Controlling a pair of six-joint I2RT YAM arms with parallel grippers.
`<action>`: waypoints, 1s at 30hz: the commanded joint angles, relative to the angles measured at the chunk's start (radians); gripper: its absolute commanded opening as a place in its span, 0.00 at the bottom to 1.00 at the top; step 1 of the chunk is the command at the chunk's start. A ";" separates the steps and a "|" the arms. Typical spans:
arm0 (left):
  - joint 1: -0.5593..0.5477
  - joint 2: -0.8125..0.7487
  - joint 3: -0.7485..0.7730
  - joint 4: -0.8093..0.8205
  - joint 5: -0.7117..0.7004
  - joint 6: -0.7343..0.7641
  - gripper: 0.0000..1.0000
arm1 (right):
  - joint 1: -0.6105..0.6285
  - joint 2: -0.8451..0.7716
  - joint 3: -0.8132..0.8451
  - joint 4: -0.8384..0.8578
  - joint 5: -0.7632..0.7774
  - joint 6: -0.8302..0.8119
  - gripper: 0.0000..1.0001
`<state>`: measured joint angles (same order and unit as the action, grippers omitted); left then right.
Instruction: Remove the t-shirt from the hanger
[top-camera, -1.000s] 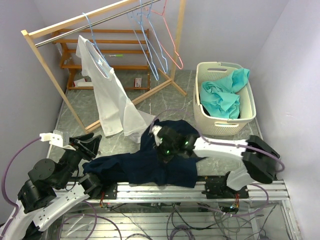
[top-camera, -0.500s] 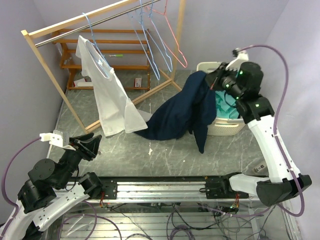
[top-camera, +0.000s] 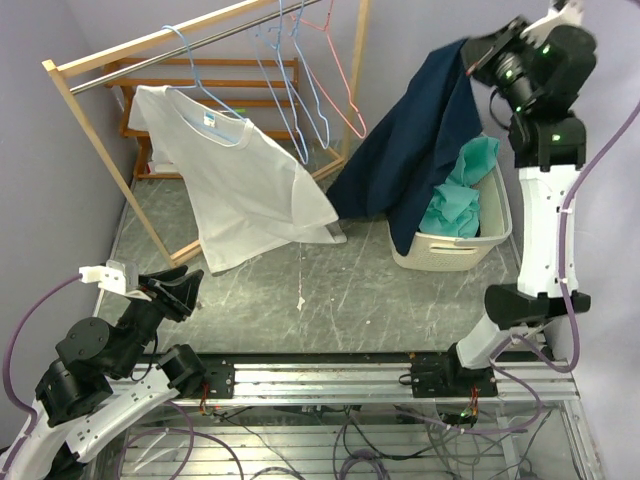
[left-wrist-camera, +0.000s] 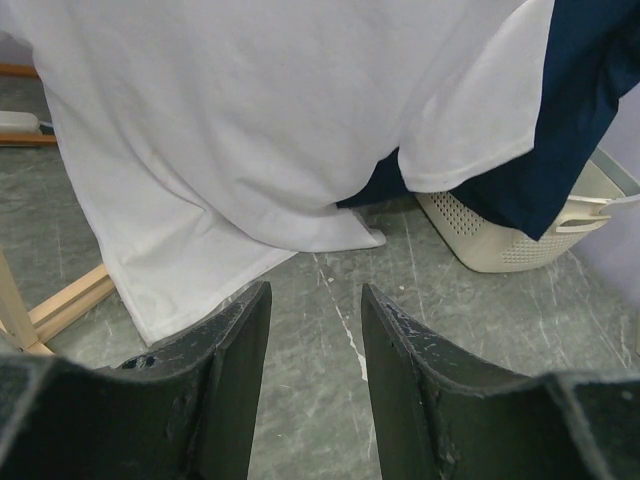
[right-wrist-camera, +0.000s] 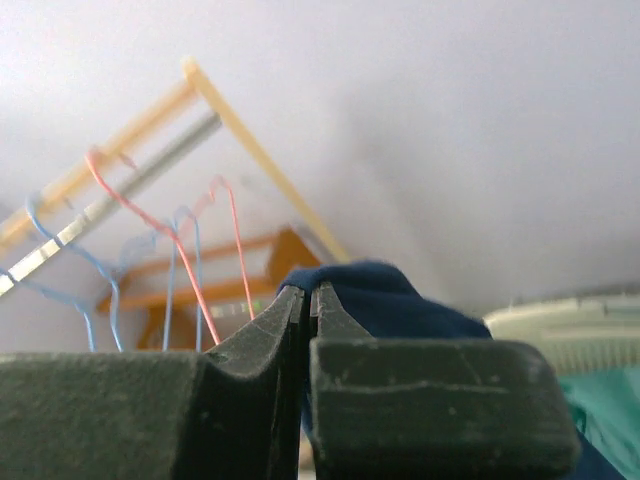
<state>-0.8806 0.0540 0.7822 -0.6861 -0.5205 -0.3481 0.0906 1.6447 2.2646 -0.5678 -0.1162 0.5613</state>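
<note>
A white t-shirt (top-camera: 240, 180) hangs on a light blue hanger (top-camera: 198, 88) on the rack's metal rail (top-camera: 200, 45), its hem flared out to the right. It fills the top of the left wrist view (left-wrist-camera: 250, 120). My left gripper (top-camera: 185, 285) is open and empty, low at the near left, with bare floor between its fingers (left-wrist-camera: 315, 300). My right gripper (top-camera: 482, 55) is raised high at the far right and shut on a navy t-shirt (top-camera: 420, 150), which hangs down over the basket. The pinched navy fold shows in the right wrist view (right-wrist-camera: 400, 295) at my right gripper (right-wrist-camera: 308, 295).
A white laundry basket (top-camera: 500, 225) at the right holds teal clothes (top-camera: 455, 200). Several empty blue and red hangers (top-camera: 320, 90) hang on the wooden rack (top-camera: 100, 150). A wooden shelf (top-camera: 230, 100) stands behind the rack. The floor is grey marble.
My right arm has lifted the navy t-shirt from the near floor up and right, to high above the basket. The white t-shirt has swung and spread rightward. The left arm has not moved.
</note>
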 joint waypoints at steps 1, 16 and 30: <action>-0.002 -0.015 0.000 0.008 -0.013 0.001 0.52 | -0.039 0.069 0.259 0.022 0.097 0.044 0.00; -0.004 -0.007 0.000 0.010 -0.006 0.008 0.53 | -0.074 -0.114 0.256 0.367 0.628 -0.191 0.00; -0.003 -0.018 0.000 0.007 -0.013 0.004 0.52 | -0.074 -0.057 -0.236 0.154 0.375 -0.199 0.00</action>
<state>-0.8810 0.0509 0.7822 -0.6861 -0.5201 -0.3477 0.0204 1.4956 2.1056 -0.3275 0.4068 0.3553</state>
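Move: The right hand already holds the navy t-shirt high over the basket; the basket's middle is about 3 cm back, 7 cm to its right and 42 cm below. The green t-shirt lies inside, about 4 cm back, 7 cm right and 38 cm below; the pink hanger hangs some 10 cm ahead, 22 cm left and 8 cm lower. From the left hand the basket is roughly 28 cm ahead, 60 cm right and 18 cm below. The right hand swings the gripped navy t-shirt right, back and up about 18 cm, then forward and down. ##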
